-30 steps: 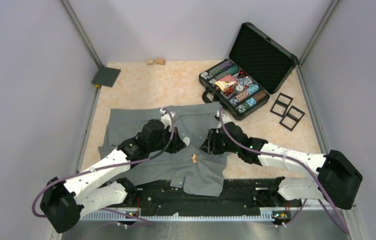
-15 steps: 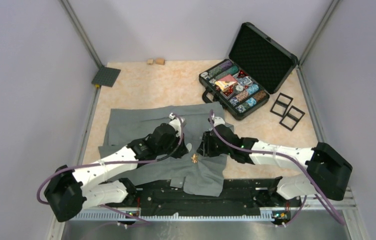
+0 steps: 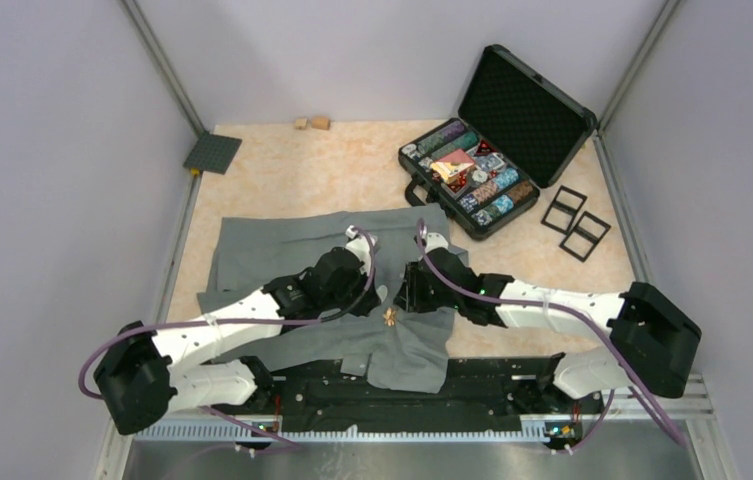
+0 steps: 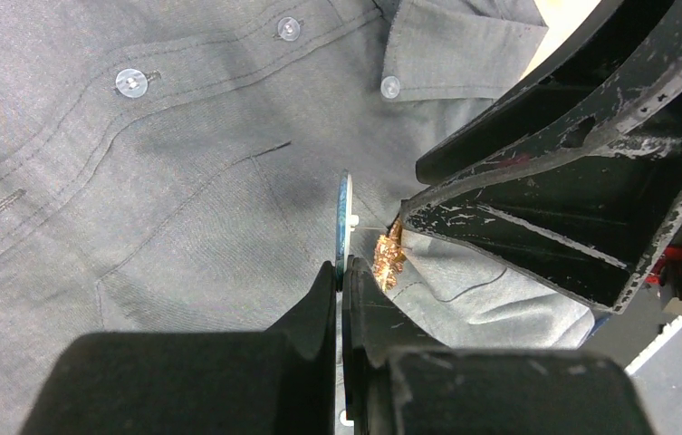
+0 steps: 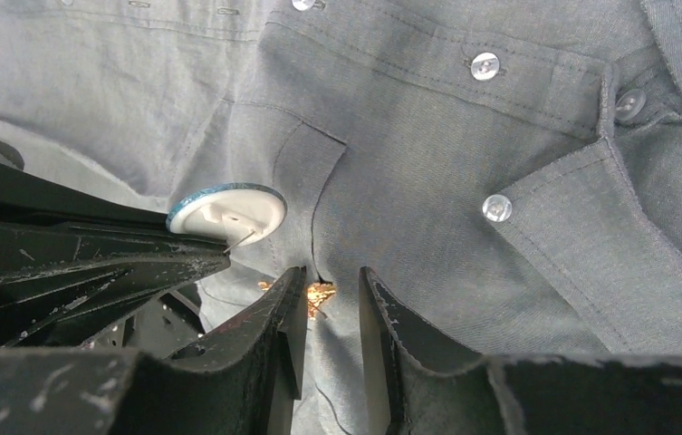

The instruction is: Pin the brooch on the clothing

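Note:
The clothing (image 3: 272, 245), a grey button-up shirt, lies spread on the table. My left gripper (image 4: 341, 267) is shut on the edge of the brooch (image 4: 344, 208), a thin round disc with a blue rim. The right wrist view shows the brooch's white back (image 5: 226, 211) and wire pin, just above the chest pocket. A small gold ornament (image 3: 390, 318) lies on the shirt (image 5: 427, 136) by the pocket corner. My right gripper (image 5: 331, 276) is open, its fingers hovering above the fabric near the ornament (image 5: 319, 292). The two grippers nearly touch.
An open black case (image 3: 482, 175) full of poker chips stands at the back right, with two black square frames (image 3: 574, 222) beside it. A dark grey plate (image 3: 212, 153) and two small wooden blocks (image 3: 312, 123) lie at the back left. Walls enclose the table.
Both grippers have drawn in toward the gold ornament, the left one moving right with the brooch. The right jaws have narrowed.

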You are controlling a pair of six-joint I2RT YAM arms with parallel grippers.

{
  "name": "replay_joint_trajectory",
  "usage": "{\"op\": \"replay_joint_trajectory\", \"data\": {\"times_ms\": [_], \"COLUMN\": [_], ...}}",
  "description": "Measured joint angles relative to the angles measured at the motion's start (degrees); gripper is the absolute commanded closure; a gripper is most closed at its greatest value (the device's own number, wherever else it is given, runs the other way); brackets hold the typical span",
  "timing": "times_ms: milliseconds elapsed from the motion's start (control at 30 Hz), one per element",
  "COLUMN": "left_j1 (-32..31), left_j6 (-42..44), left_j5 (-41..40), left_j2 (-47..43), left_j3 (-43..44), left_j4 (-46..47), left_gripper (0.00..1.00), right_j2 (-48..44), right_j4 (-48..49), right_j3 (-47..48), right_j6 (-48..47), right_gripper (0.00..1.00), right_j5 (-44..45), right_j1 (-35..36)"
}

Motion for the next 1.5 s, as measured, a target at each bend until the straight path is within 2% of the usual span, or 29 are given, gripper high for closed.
{"op": "replay_joint_trajectory", "data": {"times_ms": [200, 333, 400, 1500], "left_j1": [-0.6, -0.6, -0.6, -4.1], "left_j6": [0.0, 0.0, 0.0, 1.3], "left_j5": [-1.0, -1.1, -1.1, -7.6], "left_j2": [1.4, 2.8, 3.7, 10.3], "left_j3": [0.1, 1.0, 1.5, 4.6], "left_j4": [-0.1, -0.3, -0.2, -2.1], "left_gripper": [1.0, 1.0, 1.0, 1.0], "right_j2": [1.7, 2.4, 2.4, 0.1], "right_j4": [-0.1, -0.1, 0.0, 4.0], "right_j3": [0.0, 0.0, 0.0, -1.3], "right_j6": [0.0, -0.1, -0.2, -1.0], "right_gripper": [0.78, 0.95, 1.0, 1.0], "right_j5": [0.0, 0.0, 0.1, 1.0], "right_j1": [0.0, 0.0, 0.0, 0.7]}}
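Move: The shirt cloth by the pocket edge, to be pinched, is about 2 cm straight below the half-open right fingers; the gold brooch lies 2 cm back, 2 cm left and some 2 cm below, and the flap button about 7 cm ahead, 2 cm right. From the left hand, already holding the white brooch, that cloth spot is 5 cm right, level fore and aft, and about 4 cm below; the gold brooch is 2 cm back, 3 cm right. Right dips, pinches cloth, lifts about 1.5 cm; left lowers the white brooch some 3 cm towards the fold. ##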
